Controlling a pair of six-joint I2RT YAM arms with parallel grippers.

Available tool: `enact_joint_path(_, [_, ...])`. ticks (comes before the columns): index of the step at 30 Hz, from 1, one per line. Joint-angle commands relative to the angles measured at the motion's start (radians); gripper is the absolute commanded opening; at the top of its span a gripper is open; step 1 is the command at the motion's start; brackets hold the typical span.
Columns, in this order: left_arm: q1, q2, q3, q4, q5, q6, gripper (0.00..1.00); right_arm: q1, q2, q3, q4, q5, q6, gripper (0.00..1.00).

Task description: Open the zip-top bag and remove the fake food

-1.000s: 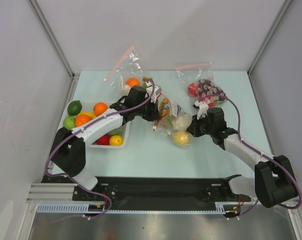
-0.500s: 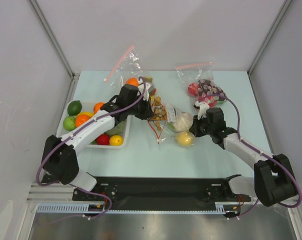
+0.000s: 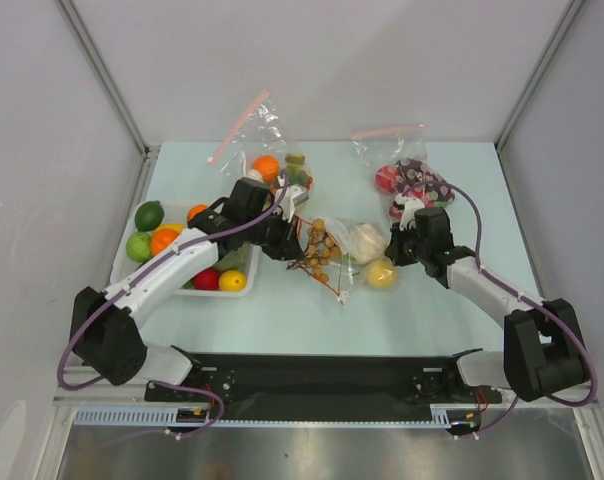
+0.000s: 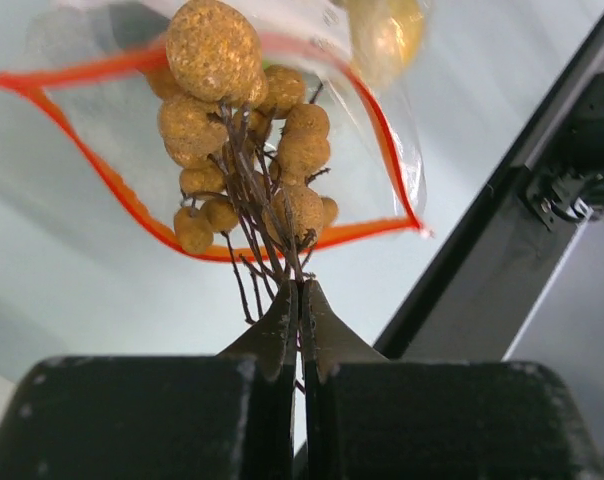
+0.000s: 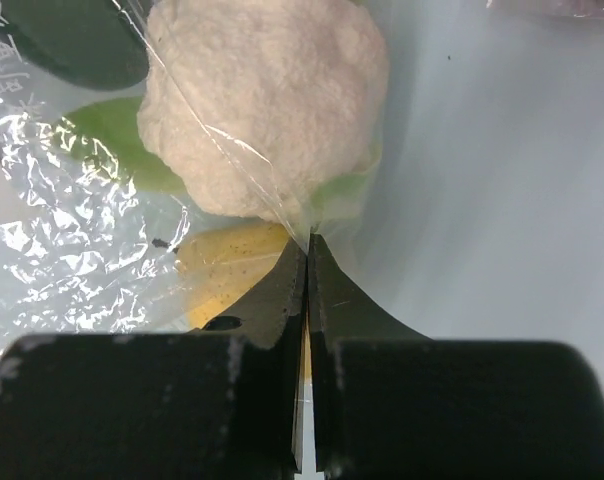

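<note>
The zip-top bag (image 3: 344, 262) lies mid-table, its red-orange zip rim (image 4: 102, 175) gaping wide in the left wrist view. My left gripper (image 3: 290, 250) (image 4: 300, 292) is shut on the dark stems of the brown bumpy cluster (image 3: 318, 244) (image 4: 244, 130), which hangs at the bag's mouth, ringed by the rim. At the bag's other end, my right gripper (image 3: 402, 248) (image 5: 307, 242) is shut on a fold of the plastic. Inside the bag are the pale white-green leafy head (image 5: 267, 120) (image 3: 367, 240), the yellow fruit (image 5: 227, 265) (image 3: 382, 272) and a dark green piece (image 5: 77, 40).
A white tray (image 3: 227, 294) with limes, oranges, a lemon and a red fruit sits at the left. Two other clear bags with pink zip strips lie at the back: one with an orange (image 3: 272, 160), one with red-purple toys (image 3: 410, 178). The black base rail (image 3: 322, 375) runs along the near edge.
My left gripper has pulled back leftwards and nearer, drawing the brown cluster out toward the bag's mouth. The right gripper and the bag's far end have shifted slightly right.
</note>
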Motion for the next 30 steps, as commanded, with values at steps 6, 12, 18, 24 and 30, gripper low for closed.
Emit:
enact_joint_path(6, [0.007, -0.183, -0.003, -0.042, 0.11, 0.01, 0.01, -0.01, 0.06, 0.066, 0.005, 0.035, 0.002, 0.0])
enact_joint_path(12, [0.013, -0.229, 0.014, -0.125, 0.087, 0.019, 0.01, -0.009, 0.06, 0.074, 0.0, 0.036, -0.003, 0.0])
enact_joint_path(18, [0.065, -0.329, 0.016, -0.175, 0.043, 0.01, 0.0, -0.012, 0.066, 0.08, 0.0, 0.032, -0.004, 0.0])
enact_joint_path(24, [0.188, -0.401, 0.034, -0.214, -0.071, -0.024, 0.0, -0.012, 0.067, 0.081, 0.004, 0.023, -0.004, 0.0])
enact_joint_path(30, [0.274, -0.421, 0.011, -0.285, -0.152, -0.021, 0.0, -0.012, 0.069, 0.083, 0.002, 0.018, -0.006, 0.0])
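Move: The bunch of brown balls hangs by its stems from the left hand, its balls about 5 cm right, 4 cm ahead and 6 cm below, within the bag's open mouth. The white bin's middle is some 24 cm left, 7 cm ahead and 12 cm below; its lemon lies about 14 cm left, 1 cm ahead and 12 cm below. From the right hand, the balls sit roughly 15 cm left, 1 cm ahead and level, the cauliflower about 5 cm left, 3 cm ahead and level. The bunch, still pinched by its stems, is drawn out of the bag mouth by the left hand: first back and up about 5 cm each, then mostly left and higher towards the white bin, easing forward a little and swinging some 20 degrees counter-clockwise. The right hand all but stays, keeping the bag's far end pinched shut. ##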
